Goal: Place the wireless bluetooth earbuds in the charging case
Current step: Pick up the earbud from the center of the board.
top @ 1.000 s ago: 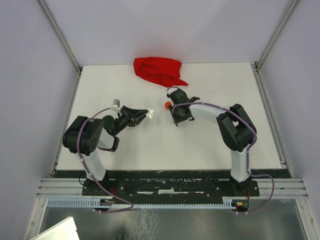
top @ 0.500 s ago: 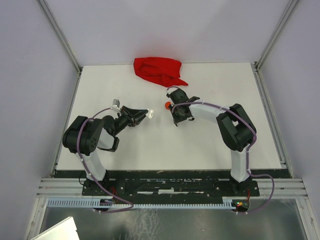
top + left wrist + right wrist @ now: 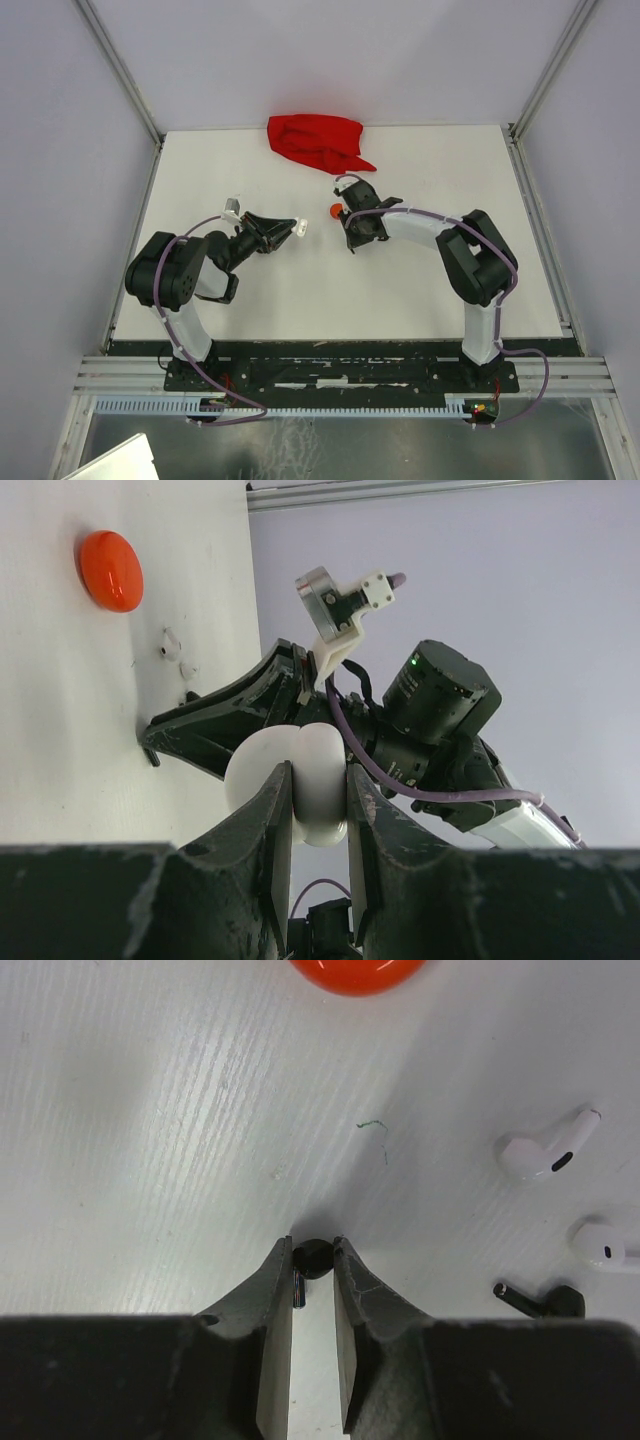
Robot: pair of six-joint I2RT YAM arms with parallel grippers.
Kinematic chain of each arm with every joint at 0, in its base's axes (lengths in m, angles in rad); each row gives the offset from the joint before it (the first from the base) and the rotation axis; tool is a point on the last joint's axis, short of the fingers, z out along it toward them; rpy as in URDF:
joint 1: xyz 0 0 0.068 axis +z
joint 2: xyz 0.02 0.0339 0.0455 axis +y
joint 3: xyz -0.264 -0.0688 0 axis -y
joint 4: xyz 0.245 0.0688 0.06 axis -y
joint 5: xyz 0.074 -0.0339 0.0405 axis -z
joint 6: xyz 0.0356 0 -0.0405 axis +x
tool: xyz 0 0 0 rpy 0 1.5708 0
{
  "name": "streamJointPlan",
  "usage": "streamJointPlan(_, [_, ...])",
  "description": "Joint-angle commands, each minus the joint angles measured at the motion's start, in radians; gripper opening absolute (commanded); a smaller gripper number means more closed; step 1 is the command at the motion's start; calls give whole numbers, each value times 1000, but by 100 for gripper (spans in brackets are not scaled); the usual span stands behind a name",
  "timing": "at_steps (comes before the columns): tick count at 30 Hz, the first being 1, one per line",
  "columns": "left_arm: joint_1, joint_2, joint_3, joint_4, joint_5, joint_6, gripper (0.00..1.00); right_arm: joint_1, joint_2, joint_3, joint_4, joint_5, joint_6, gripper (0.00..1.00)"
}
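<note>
My left gripper [image 3: 293,229] is shut on a round white charging case [image 3: 255,775] and holds it edge-on above the table, between its fingers [image 3: 280,810]. My right gripper [image 3: 349,238] is down on the table, shut on a small black earbud [image 3: 313,1258]. To its right in the right wrist view lie two white earbuds [image 3: 545,1148] [image 3: 603,1247] and another black earbud [image 3: 545,1302]. An orange-red round case [image 3: 335,210] lies just beyond the right gripper's tips and also shows in the left wrist view [image 3: 110,570].
A crumpled red cloth [image 3: 318,142] lies at the back middle of the white table [image 3: 430,290]. Metal frame rails [image 3: 535,230] run along the table's sides.
The right arm's elbow has shifted slightly to the right. The right gripper has closed further, onto the black earbud; the left gripper and the things on the table look unchanged.
</note>
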Motion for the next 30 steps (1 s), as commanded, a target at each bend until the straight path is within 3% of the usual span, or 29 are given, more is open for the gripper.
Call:
streamJointPlan(1, [6,-6,-2,95,22,-28,3,-5,-135,-80,139,-3,-4,13])
streamJointPlan(10, [-13,-9,-3,92,19,-36,3,-5,-380,-295,476,-78,9,9])
streamJointPlan(17, [-69,16,15,86,-11,-73,3,-4,-549,-563,975,-171,65,7])
streamJointPlan(23, [-97,31,32,67,-33,-103,3,0,-554,-717,1383,-217,57,2])
streamJointPlan(30, [-143,53,69,65,-38,-132,3,12,-492,-780,1627,-277,-5,2])
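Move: The black earbud is already pinched in the right hand at table level. The white case it is headed for, held by the left hand, lies about 12 cm left, 3 cm back and 13 cm up. From the right hand, the red case is 10 cm ahead and 3 cm left, a white earbud 7 ahead and 4 right, the other black earbud 3 ahead and 8 right. From the left hand, the pinched earbud is 12 cm right, 3 ahead and 13 below. The black earbud comes off the board in the right hand's kept pinch, carried up about 17 cm and slightly back and left towards the white case, while the wrist swings some 60 degrees from steeply down to level, fingers pointing forward-left. Midway the left hand starts bringing the still-gripped white case about 3.5 cm right and a little back to meet it. ##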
